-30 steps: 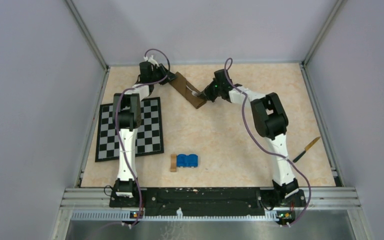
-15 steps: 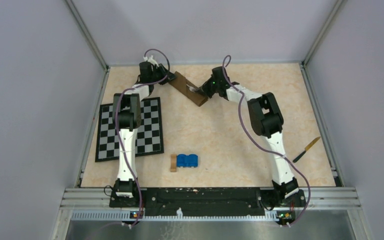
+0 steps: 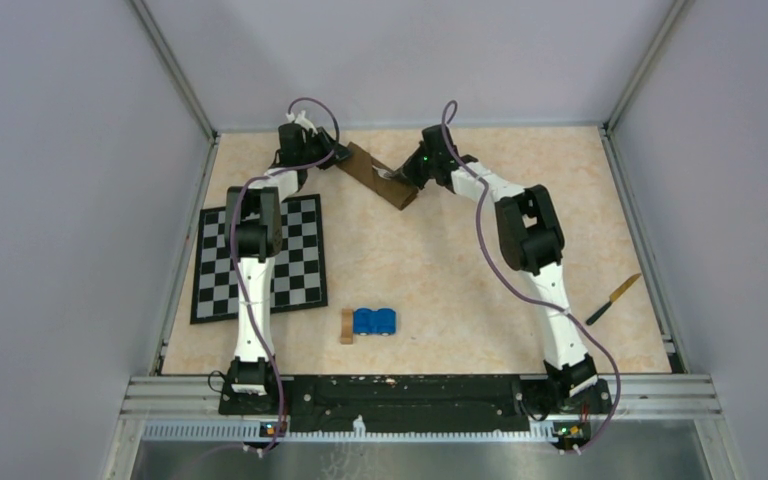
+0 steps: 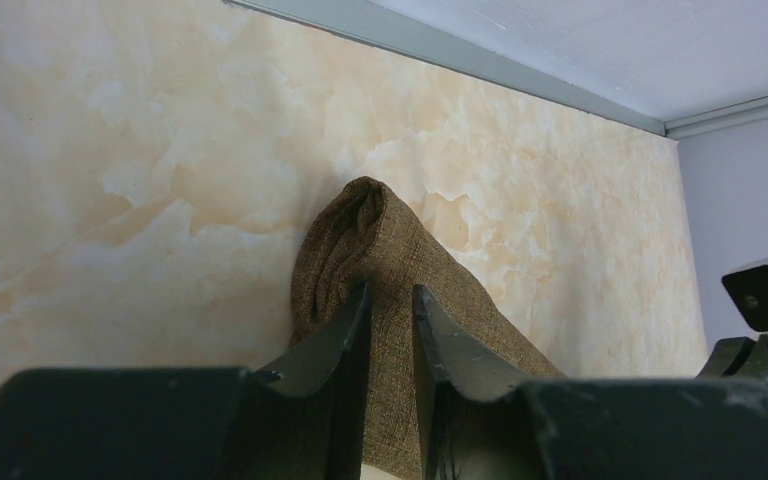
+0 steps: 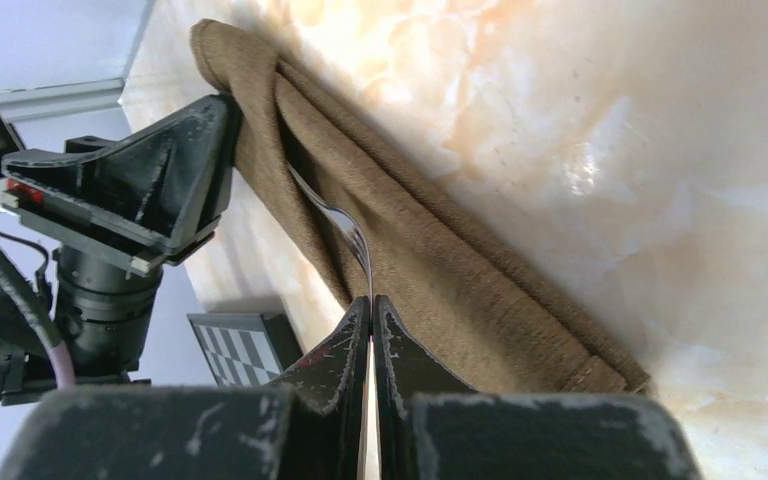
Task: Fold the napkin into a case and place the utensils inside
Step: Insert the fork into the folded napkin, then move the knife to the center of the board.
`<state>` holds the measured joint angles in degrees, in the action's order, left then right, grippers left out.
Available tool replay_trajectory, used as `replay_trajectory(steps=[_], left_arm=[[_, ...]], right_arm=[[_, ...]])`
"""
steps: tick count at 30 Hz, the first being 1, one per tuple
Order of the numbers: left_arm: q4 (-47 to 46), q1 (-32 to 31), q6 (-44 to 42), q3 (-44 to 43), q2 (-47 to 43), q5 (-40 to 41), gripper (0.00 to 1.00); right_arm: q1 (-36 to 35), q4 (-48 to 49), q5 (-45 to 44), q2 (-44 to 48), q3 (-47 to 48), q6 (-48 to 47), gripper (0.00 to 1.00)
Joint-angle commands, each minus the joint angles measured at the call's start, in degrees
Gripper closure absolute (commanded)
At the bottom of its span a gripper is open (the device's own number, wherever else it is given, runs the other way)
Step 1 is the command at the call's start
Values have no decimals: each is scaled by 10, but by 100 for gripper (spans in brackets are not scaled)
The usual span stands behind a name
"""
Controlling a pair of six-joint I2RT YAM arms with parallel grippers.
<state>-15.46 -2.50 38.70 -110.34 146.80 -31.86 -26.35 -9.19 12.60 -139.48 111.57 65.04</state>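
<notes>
The napkin is folded into a long brown case (image 3: 367,169) that lies slantwise at the back of the table. My left gripper (image 3: 338,155) is shut on its far-left end, with cloth pinched between the fingers (image 4: 390,292). In the left wrist view the case (image 4: 372,222) bulges just past the tips. My right gripper (image 3: 398,177) is shut on a thin metal utensil (image 5: 345,225), whose handle end is tucked between the layers of the case (image 5: 460,260). The right gripper's tips (image 5: 372,300) sit at the case's edge. The utensil's head end is held between the jaws.
A knife (image 3: 615,298) with a wooden handle lies near the right edge. A blue object (image 3: 374,321) and a small tan wooden block (image 3: 346,326) sit at the front middle. The checkered mat (image 3: 300,265) lies left, under the left arm.
My right gripper has moved up and left along the case, carrying the utensil deeper between the layers. The left gripper has stayed put.
</notes>
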Motion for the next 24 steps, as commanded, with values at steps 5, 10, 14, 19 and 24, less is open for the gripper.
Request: replay_trajectory(steps=[5,10,14,19,24], left_arm=[[19,0,-19,7,9,7,73],[19,0,-20,6,9,7,72],[27,1,-22,3,-1,5,65],[40,3,-16,0,-55,-18,51],[66,4,-9,20,-160,-42,39]], right_arm=[[-3,-24,-11,-26,80,-56,96],[-4,-49,-23,-38,117,-79,83],[-3,-128,-60,-43,188,-150,70],[-4,-253,-139,59,181,-302,58],[-5,-321,-185,305,-47,-461,49]])
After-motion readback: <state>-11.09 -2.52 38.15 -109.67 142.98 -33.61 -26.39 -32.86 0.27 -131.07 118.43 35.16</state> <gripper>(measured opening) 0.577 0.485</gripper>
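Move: The right gripper still has the fork's tine end at its shut fingertips, the handle already in the napkin. The pocket mouth lies about 6 cm to this hand's left, level with it fore and aft and some 3 cm below; the napkin's near right end is 5 cm back and 3 cm to the right. From the left gripper, the pocket mouth is roughly 6 cm right and 4 cm back, while the napkin's far corner is 3 cm ahead and 1 cm right. Ease the right fingertips about 2 cm forward in a small rise and dip, opening to let go of the fork's tines, then swing that hand clear of the napkin, some 7 cm right and 4 cm up and drawing back, rolling its left side down about 30 degrees. Keep the left gripper still on the napkin's far end, then spread its fingers wider and lift it about 2.5 cm. ##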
